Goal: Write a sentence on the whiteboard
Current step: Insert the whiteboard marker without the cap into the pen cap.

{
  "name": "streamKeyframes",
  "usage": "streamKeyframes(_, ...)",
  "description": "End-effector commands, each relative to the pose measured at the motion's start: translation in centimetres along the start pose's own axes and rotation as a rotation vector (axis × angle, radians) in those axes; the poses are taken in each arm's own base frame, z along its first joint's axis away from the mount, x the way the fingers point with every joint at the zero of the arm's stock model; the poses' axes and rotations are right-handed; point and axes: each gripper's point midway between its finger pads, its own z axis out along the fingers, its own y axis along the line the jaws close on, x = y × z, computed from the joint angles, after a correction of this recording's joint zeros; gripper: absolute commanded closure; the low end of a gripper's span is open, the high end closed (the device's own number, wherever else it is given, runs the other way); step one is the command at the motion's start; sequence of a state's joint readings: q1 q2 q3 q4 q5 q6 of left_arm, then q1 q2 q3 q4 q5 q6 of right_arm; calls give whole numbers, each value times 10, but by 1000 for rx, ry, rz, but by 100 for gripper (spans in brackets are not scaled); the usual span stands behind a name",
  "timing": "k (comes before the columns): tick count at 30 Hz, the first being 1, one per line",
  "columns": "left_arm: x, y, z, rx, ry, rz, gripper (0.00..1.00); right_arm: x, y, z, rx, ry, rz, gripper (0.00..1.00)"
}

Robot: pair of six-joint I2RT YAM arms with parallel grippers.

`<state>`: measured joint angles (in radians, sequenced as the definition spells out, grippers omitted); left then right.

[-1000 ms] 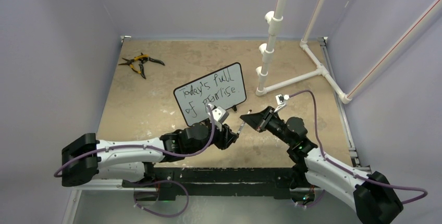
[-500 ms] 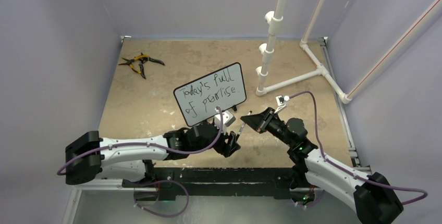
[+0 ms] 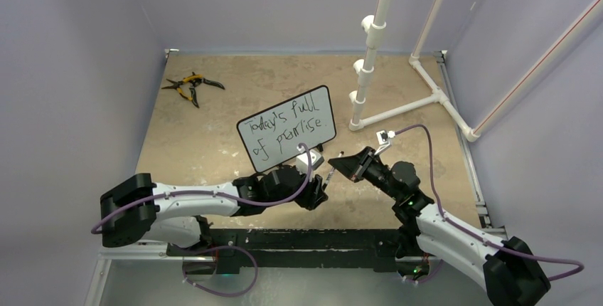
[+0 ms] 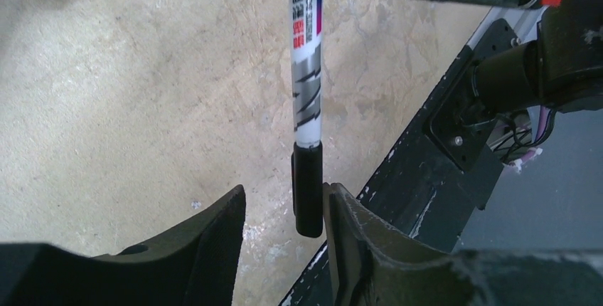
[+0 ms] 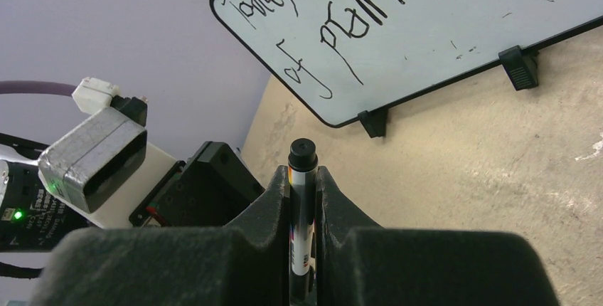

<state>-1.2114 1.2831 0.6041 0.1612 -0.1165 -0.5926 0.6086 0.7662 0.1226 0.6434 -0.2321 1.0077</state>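
Note:
The whiteboard stands on two black feet mid-table, and the sentence is on it in black marker, in two lines. In the right wrist view the whiteboard and part of the sentence fill the top. My right gripper is shut on a white marker, black end up. The marker hangs down to my left gripper, which is open. The marker's black cap sits between the jaws against the right finger, with a gap on the left.
Yellow-handled pliers lie at the far left of the table. A white pipe frame rises at the back right. The black mounting rail runs along the near edge, just under the left gripper.
The left arm has reached lower, and its gripper stays at the marker's lower end. The right arm, marker and whiteboard have not moved.

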Motion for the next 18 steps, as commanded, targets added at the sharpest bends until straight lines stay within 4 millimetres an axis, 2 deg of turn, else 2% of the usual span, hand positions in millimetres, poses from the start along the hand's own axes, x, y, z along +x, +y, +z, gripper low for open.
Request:
streamKeyframes(1, -32, -14, 4, 43, -98, -43, 57, -2, 12, 0, -45, 8, -31, 100)
streamKeyframes(5, -33, -16, 5, 55, -103, -43, 68, -1, 11, 1, -42, 17, -37, 100)
streamKeyframes(6, -32, -16, 6, 59, -99, -43, 74, 0, 12, 1, -44, 19, -38, 100)
streamKeyframes(8, -32, -19, 6, 78, -101, -38, 95, 0, 13, 1, -49, 24, -45, 100)
streamKeyframes(9, -32, -19, 6, 85, -105, -34, 100, 1, 14, 1, -56, 29, -54, 100)
streamKeyframes(13, -34, -21, 4, 108, -133, -15, 100, 7, 18, -3, -94, 59, -106, 100)
streamKeyframes(18, -49, -22, -1, 148, -203, -4, 100, 26, 8, -8, -68, 166, -155, 100)
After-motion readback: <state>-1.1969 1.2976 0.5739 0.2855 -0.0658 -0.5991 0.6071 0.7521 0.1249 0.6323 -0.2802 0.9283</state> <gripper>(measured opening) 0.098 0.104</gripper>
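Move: The pen cap, already on the marker's lower end, sits between the left hand's open fingers, only about 1 cm to the right of its hand point and 1 cm above, level fore and aft. The marker's barrel slants from there to the right hand, its middle some 3 cm ahead, 3 cm right and 4 cm above the left hand. The whiteboard's middle is about 19 cm ahead, 11 cm left and 5 cm below the left hand. From the right hand, which grips the marker, the cap is roughly 5 cm back, 3 cm left and 6 cm down. The cap gets pinched between the left fingertips: the left hand eases about 1 cm to its right and 1 cm up, rolling some 5 degrees so its left side dips, while its fingers go from nearly half open to shut on the cap. The right hand keeps its grip on the marker, almost in place, its fingers tipping up and turning left by a few degrees late on. ##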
